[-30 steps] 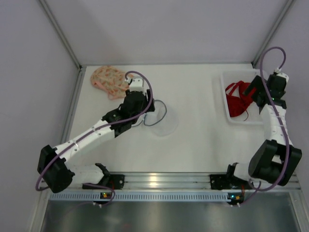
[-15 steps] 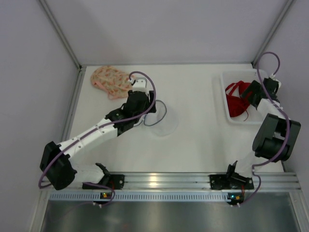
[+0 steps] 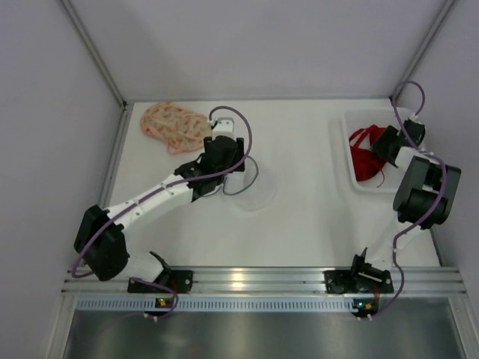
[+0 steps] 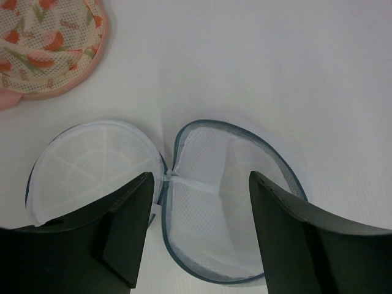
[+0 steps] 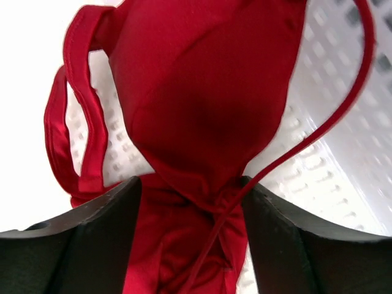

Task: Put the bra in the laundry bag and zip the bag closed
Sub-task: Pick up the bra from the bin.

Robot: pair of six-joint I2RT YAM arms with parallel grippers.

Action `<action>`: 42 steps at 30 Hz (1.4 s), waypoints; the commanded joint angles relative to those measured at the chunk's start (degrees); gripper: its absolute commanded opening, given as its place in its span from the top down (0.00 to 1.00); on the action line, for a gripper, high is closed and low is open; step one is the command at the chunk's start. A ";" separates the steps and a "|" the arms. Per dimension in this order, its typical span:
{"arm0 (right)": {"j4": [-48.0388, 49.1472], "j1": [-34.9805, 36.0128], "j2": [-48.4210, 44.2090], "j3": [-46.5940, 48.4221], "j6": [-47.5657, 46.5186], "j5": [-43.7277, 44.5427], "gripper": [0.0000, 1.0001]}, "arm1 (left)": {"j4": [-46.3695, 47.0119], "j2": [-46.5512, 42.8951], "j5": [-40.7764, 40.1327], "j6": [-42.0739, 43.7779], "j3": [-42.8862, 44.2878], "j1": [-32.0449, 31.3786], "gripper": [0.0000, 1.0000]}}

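The red bra lies bunched in a white tray at the table's right back. My right gripper is down in the tray, and its fingers stand open either side of the bra's gathered middle, with the cloth filling the gap. The laundry bag, white mesh with a grey-blue rim, lies unzipped and spread flat mid-table. My left gripper hovers open over it. In the left wrist view its open jaws frame the bag's hinge, one half to the left and the other to the right.
A pink floral mesh bag lies at the back left, also at the top left corner of the left wrist view. The tray's perforated floor shows under the bra. Enclosure walls border the table on three sides.
My right gripper has dropped into the tray onto the bra and its jaws have narrowed around it. The left arm has lowered slightly over the bag, jaws unchanged.
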 commanded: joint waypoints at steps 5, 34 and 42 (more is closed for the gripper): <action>2.25 -0.26 4.34 5.80 -1.55 -3.81 0.48 | -1.61 3.33 -2.46 1.38 5.71 0.47 0.30; -7.68 0.01 -19.56 7.65 -3.75 -21.21 1.00 | 17.45 11.92 32.83 9.38 19.77 0.29 0.31; -3.74 0.01 -23.33 4.06 -0.08 -27.52 1.00 | 21.14 25.30 44.99 3.33 32.69 0.12 0.31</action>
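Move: Inside the bin, the red bra lies right at the right hand's open fingers, its middle about 1 cm ahead, 1 cm left and 3 cm below; the bin's middle is roughly 1 cm back and 1 cm right. From the left hand, the bra is some 54 cm right, 10 cm ahead and 16 cm down. The white mesh bag lies about 18 cm below that hand, 3 cm right and 1 cm back, with the peach floral bag roughly 17 cm ahead and 18 cm left. Nudging about 2 cm forward and slightly down, the right hand shuts its fingers on the bra's fabric, then lifts it some 19 cm, drifting left as the fingers tip up and turn counter-clockwise about 20 degrees each. The left hand first edges forward, then swings right and up towards the bin, fingers still open, turning clockwise. ##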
